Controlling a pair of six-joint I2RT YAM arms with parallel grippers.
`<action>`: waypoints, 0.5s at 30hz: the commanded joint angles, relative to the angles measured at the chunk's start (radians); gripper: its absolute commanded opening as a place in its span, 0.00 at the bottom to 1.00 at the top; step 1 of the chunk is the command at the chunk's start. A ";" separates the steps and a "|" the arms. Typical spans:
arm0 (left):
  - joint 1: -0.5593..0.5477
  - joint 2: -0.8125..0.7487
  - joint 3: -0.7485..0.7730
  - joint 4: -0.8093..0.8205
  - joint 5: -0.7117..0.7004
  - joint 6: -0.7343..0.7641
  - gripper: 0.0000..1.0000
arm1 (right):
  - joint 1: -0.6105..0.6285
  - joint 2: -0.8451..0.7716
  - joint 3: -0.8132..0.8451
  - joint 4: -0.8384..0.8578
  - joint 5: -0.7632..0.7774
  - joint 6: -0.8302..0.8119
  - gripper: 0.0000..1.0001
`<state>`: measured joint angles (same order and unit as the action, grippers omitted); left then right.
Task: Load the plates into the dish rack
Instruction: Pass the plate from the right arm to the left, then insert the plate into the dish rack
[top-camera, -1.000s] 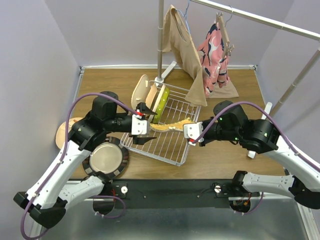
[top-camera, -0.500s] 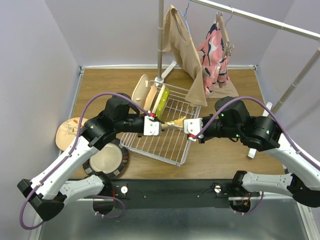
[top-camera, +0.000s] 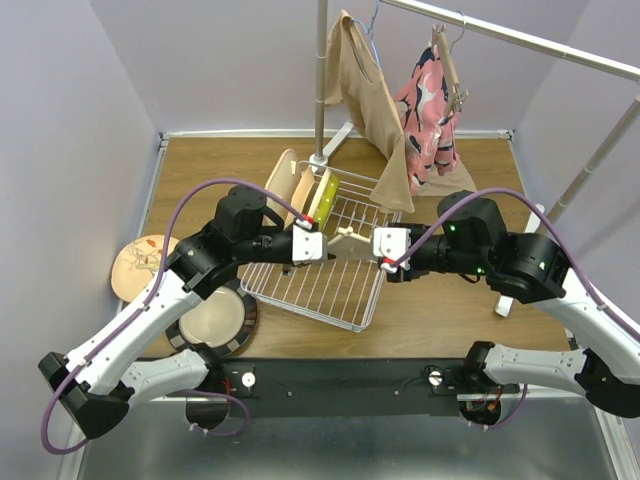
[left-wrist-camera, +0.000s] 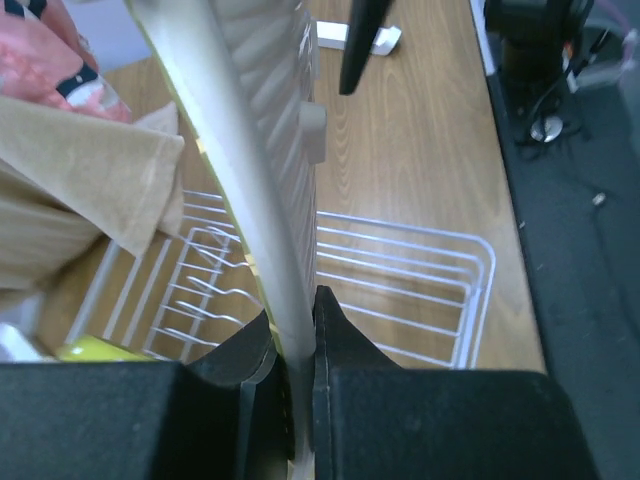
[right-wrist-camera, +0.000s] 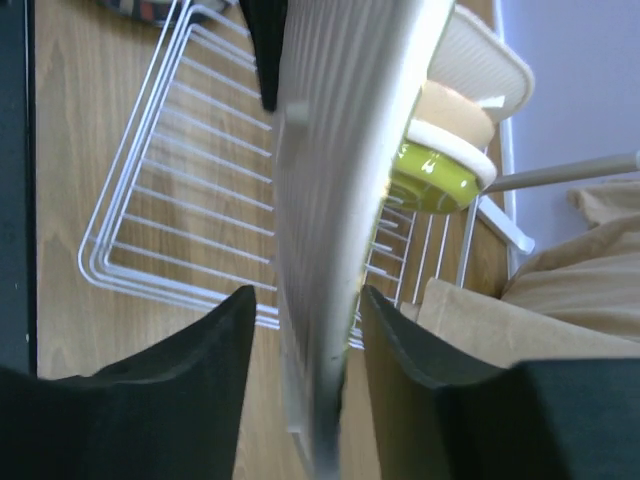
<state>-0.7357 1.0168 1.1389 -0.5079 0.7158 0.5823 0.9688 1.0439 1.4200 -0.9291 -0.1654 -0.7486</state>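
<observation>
A thin flat mat, pale and ribbed on one face with a yellow edge, hangs edge-up over the dish rack between both grippers. My left gripper is shut on its rim. My right gripper is open, its fingers either side of the mat with gaps. Three plates stand in the rack's far left end: cream, tan and lime green. A dark-rimmed silvery plate and a tan floral plate lie on the table at left.
A white clothes rail stands behind the rack, with a beige garment hanging down to the rack's far right corner and a pink one beside it. Walls close the table on three sides.
My left gripper moved right and shut on the mat's rim. My right gripper opened and released its hold. The mat stayed edge-up.
</observation>
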 joint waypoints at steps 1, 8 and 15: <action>0.001 -0.023 -0.014 0.137 -0.022 -0.242 0.00 | 0.002 -0.027 0.010 0.107 0.009 0.014 0.78; 0.001 -0.116 -0.051 0.150 -0.127 -0.340 0.00 | -0.044 -0.035 0.042 0.136 0.020 0.041 0.93; 0.002 -0.211 -0.117 0.262 -0.229 -0.501 0.00 | -0.097 -0.019 0.163 0.150 -0.022 0.064 0.99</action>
<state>-0.7349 0.8753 1.0500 -0.4286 0.5819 0.2295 0.9012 1.0245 1.4841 -0.8284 -0.1638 -0.7227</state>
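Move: The left hand already grips the plate's left rim, with the next free rack slots about 23 cm ahead, 5 cm right and 20 cm below. From it, the green plate stands some 25 cm ahead, level sideways; the tan plate is 27 cm ahead, 7 cm left, both about 20 cm below. The right hand's half-open fingers surround the other rim, the plate's middle some 7 cm left, 3 cm ahead and 4 cm below. The left fingers keep their pinch on the plate while the right fingers spread almost fully around its other rim, and the right hand lifts about 5 cm, drifting forward a little. The left hand dips slightly, then draws left and up, rolling its top forward and swinging its fingertips counter-clockwise, some 20 degrees in all. ##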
